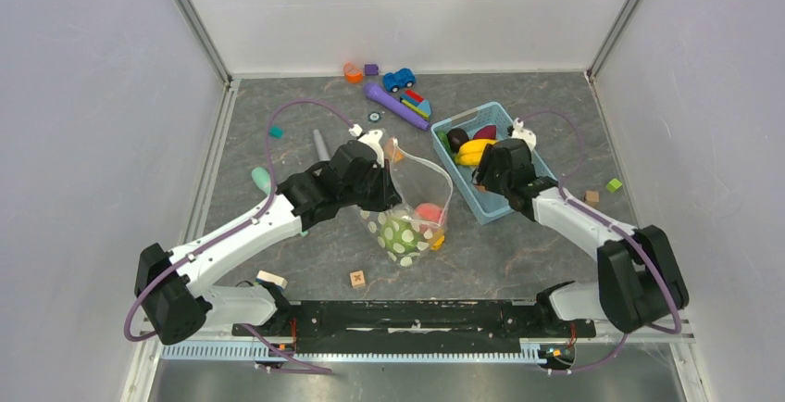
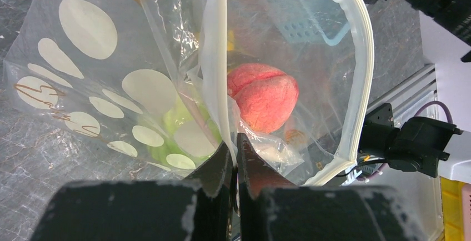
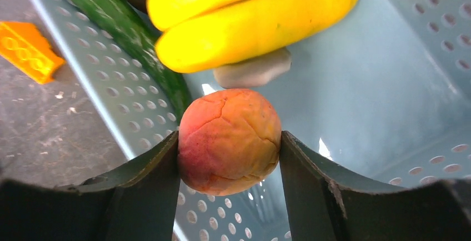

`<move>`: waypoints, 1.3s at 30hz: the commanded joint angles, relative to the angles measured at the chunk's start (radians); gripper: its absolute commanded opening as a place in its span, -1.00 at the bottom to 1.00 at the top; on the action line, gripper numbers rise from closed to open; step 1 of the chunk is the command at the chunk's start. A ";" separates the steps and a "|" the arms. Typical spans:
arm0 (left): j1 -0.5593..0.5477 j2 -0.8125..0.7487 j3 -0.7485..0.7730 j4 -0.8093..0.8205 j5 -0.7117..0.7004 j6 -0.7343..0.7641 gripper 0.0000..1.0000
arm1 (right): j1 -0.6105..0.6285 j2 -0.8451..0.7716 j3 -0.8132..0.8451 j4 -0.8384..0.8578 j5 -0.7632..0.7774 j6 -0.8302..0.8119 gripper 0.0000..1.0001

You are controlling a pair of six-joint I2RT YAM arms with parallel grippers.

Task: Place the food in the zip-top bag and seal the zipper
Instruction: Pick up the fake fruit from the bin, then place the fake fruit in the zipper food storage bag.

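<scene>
The clear polka-dot zip-top bag (image 1: 412, 212) stands open at mid-table, with a green cabbage (image 1: 398, 233) and a pink-red peach (image 2: 265, 98) inside. My left gripper (image 2: 235, 151) is shut on the bag's whitish zipper strip (image 2: 218, 69) and holds the mouth up. My right gripper (image 3: 229, 151) is shut on an orange-pink peach (image 3: 229, 140) just above the blue lattice basket (image 3: 400, 69). The yellow banana bunch (image 3: 244, 19), a green cucumber (image 3: 125, 27) and a dark purple piece (image 1: 484, 132) lie in the basket.
Past the bag lie a purple stick (image 1: 393, 104), a blue toy car (image 1: 399, 79) and small blocks (image 1: 353, 72). An orange block (image 3: 25, 49) sits beside the basket. A wooden cube (image 1: 357, 279) is near the front, a mint piece (image 1: 262, 179) at left.
</scene>
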 commanded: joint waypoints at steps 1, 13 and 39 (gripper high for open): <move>0.000 -0.033 -0.009 0.043 0.016 0.041 -0.83 | -0.002 -0.131 -0.016 0.091 0.010 -0.096 -0.36; 0.000 -0.046 -0.013 0.053 0.029 0.041 -0.83 | -0.002 -0.399 -0.084 0.394 -0.492 -0.261 -0.36; 0.000 -0.048 -0.013 0.066 0.052 0.042 -0.82 | 0.273 -0.337 -0.010 0.397 -0.726 -0.487 -0.06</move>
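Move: The zip-top bag's open mouth, where the right hand's peach is bound, lies about 14 cm to that hand's left, some 6 cm back and about 9 cm higher. The red peach already in the bag is around 12 cm left and 7 cm back, at about hand height. The bananas lie roughly 8 cm ahead, 3 cm right and 3 cm below. From the left hand, the bag's mouth is about 4 cm ahead, 6 cm right and slightly lower. Still gripping the orange peach between its fingers, the right hand lifts it about 20 cm up out of the bin, first nearly straight, then sweeping left and back towards the open bag mouth and sinking a little at the end. On the way the wrist swings some 65 degrees counter-clockwise and the fingers tilt up from slanting down to level, pointing left. The left hand keeps the bag's rim pinched, almost still. ##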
